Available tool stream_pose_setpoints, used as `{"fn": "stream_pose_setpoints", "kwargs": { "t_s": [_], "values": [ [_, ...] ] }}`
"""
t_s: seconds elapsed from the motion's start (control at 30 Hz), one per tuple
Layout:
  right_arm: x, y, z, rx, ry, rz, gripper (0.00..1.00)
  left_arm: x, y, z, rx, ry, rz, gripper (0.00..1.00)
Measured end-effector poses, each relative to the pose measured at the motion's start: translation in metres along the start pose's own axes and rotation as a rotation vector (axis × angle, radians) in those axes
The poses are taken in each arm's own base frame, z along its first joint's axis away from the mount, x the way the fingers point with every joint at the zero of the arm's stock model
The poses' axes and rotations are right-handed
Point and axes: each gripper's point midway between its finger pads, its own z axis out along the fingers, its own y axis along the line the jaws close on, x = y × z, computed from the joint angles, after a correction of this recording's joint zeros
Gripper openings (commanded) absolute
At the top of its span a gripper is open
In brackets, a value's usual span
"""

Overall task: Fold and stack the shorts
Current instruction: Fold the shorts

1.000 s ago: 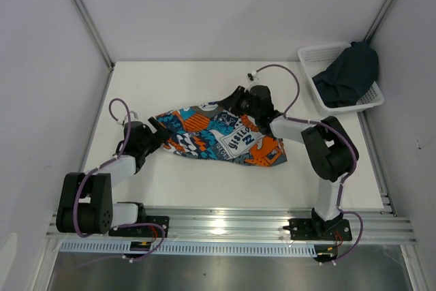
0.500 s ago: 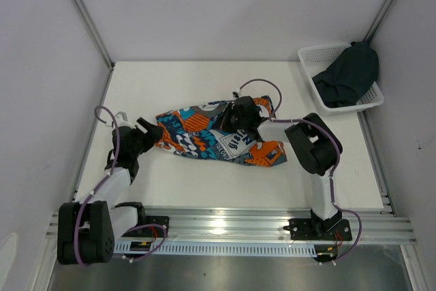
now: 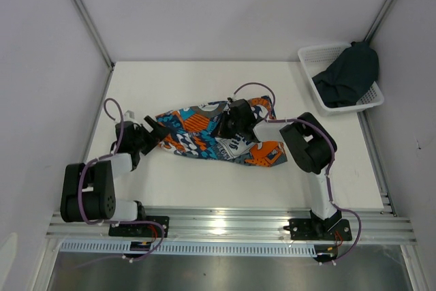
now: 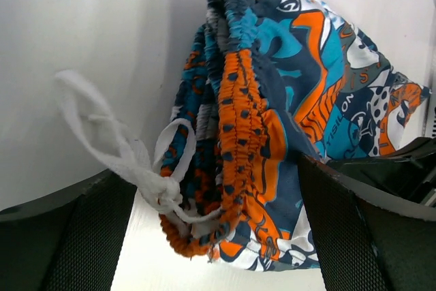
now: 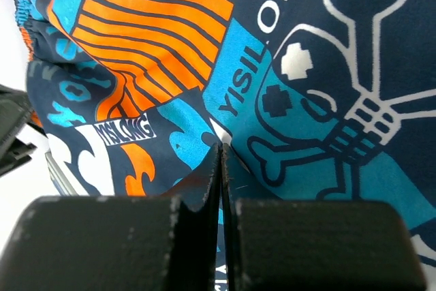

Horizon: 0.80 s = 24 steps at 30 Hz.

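Observation:
The printed shorts lie crumpled across the middle of the table, waistband end to the left. My left gripper is open at that end. In the left wrist view its fingers stand wide on either side of the orange elastic waistband and the knotted white drawstring, without closing on them. My right gripper rests on top of the print. In the right wrist view its tips are shut, pinching a pucker of the printed shorts. The dark shorts lie bunched in the basket.
A white mesh basket stands at the back right corner, against the right wall. Grey walls close the table on the left, back and right. A metal rail runs along the near edge by the arm bases.
The right gripper came down and toward the near side from the shorts' far edge onto the print and shut there. The left arm swung slightly; its gripper stays open at the waistband.

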Motion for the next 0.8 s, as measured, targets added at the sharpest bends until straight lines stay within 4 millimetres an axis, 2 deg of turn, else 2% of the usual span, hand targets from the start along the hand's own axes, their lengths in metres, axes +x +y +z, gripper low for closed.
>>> {"fn": "stream_pose_setpoints", "kwargs": {
  "t_s": [0.23,0.33,0.37,0.5,0.7,0.8],
  "values": [
    [0.004,-0.004,-0.001,0.016,0.015,-0.007,0.0,-0.008,-0.007,0.014,0.038,0.02,-0.012,0.99],
    [0.004,-0.005,-0.001,0.018,0.017,-0.013,0.0,-0.012,-0.01,0.022,0.047,0.034,-0.015,0.88],
    [0.004,-0.005,-0.001,0.018,0.017,-0.015,0.0,-0.013,-0.01,0.024,0.048,0.037,-0.017,0.8],
    [0.005,-0.006,-0.002,0.022,0.02,-0.021,0.0,-0.009,-0.009,0.028,0.053,0.062,-0.031,0.58],
    [0.005,-0.006,-0.003,0.026,0.024,-0.03,0.0,-0.007,-0.015,0.028,0.092,0.076,-0.025,0.5],
    [0.005,-0.006,-0.003,0.028,0.026,-0.031,0.0,-0.007,-0.019,0.028,0.116,0.081,-0.023,0.39]
  ]
}}
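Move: The orange gathered waistband of the shorts, at their left end, is already bracketed by the open left fingers, its part to be gripped about 3 cm ahead, 1 cm right and 1 cm lower. Its far corner lies some 7 cm ahead and level sideways; the shut right gripper is about 20 cm to the right, level fore and aft. From the right hand, the shorts' printed middle is right under the tips, while the waistband grip spot lies 19 cm left and 2 cm ahead. The shorts' waistband is taken between the left fingers: that hand slides forward about 3 cm along it at nearly constant height, then closes to about half its opening, drifting 1.5 cm right and turning slightly clockwise. The shut right fingertips keep pressing on the middle of the shorts, almost still. ##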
